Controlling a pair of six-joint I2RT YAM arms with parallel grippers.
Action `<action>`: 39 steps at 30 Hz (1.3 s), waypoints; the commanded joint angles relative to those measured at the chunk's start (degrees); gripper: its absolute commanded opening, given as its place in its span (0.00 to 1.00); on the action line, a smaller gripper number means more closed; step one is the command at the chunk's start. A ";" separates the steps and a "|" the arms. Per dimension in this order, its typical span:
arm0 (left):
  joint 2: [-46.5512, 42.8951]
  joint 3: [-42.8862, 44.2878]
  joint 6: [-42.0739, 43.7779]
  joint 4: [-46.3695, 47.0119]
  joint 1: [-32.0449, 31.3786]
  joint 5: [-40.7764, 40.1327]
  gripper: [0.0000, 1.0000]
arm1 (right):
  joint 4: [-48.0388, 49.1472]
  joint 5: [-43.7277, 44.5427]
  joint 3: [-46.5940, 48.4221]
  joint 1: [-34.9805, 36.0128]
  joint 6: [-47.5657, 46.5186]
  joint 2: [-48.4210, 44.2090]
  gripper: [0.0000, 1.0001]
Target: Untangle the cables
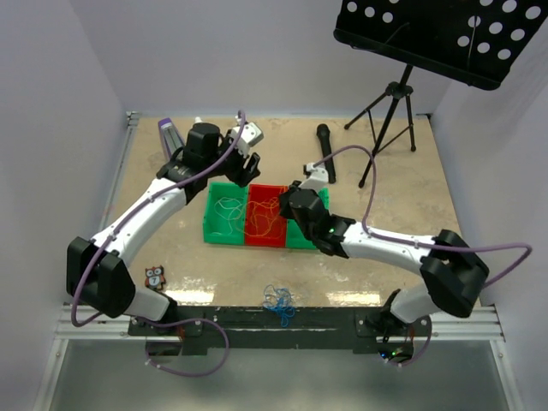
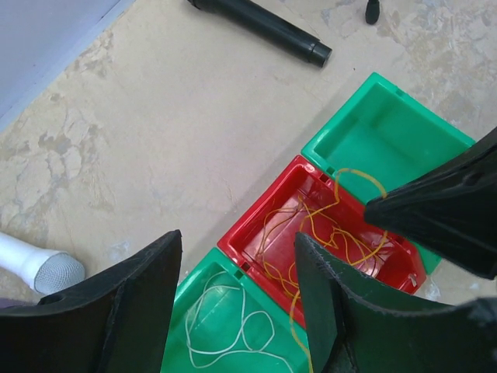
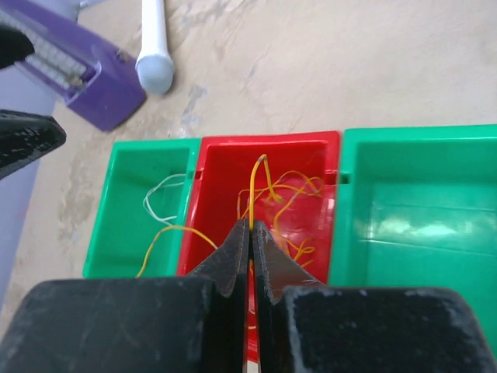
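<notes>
Three bins stand in a row: a green one (image 1: 224,214), a red one (image 1: 265,216) and another green one (image 3: 419,132). Orange-yellow cable (image 3: 289,194) lies coiled in the red bin (image 3: 268,140), one strand trailing over into the left green bin (image 3: 151,145). My right gripper (image 3: 251,225) is shut on a raised loop of that cable above the red bin. A white cable (image 2: 233,322) rests in the left green bin. My left gripper (image 2: 237,237) hovers open above the bins, holding nothing. A blue cable tangle (image 1: 279,304) sits at the table's near edge.
A black microphone (image 1: 325,150) lies beyond the bins. A white microphone (image 2: 39,268) and a purple object (image 1: 169,133) sit at the far left. A music stand's tripod (image 1: 394,103) stands at the back right. A small owl figure (image 1: 154,276) lies near the left arm's base.
</notes>
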 commanded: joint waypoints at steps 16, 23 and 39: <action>-4.23 -3.88 -1.53 3.11 2.01 1.17 0.63 | -9.33 -3.75 17.67 1.85 3.39 23.85 0.00; -5.02 -4.40 -0.83 2.49 2.10 0.91 0.63 | -13.30 -2.78 20.84 1.93 4.35 28.25 0.00; -5.29 -5.55 -1.18 1.62 2.19 1.17 0.63 | -16.90 -3.31 23.92 1.85 2.07 15.43 0.48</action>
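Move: The red bin's middle is about 7 cm left of the right gripper, level with it or 1 cm back, and some 14 cm below; the gripper already holds the yellow cable. The left green bin lies about 12 cm left of the red one, the right green bin 12 cm right of it. The black microphone is roughly 18 cm ahead and 11 cm right of the gripper. From the left gripper the red bin is about 6 cm back, 6 cm right and 20 cm down. Keep the right gripper shut on the yellow cable and carry it down some 13 cm and left about 7 cm into the red bin, tipping the fingers further down as they sink. At the bottom, open to let go of the cable, then lift straight up about 9 cm, still opening to roughly half, and levelling the wrist partly back. ##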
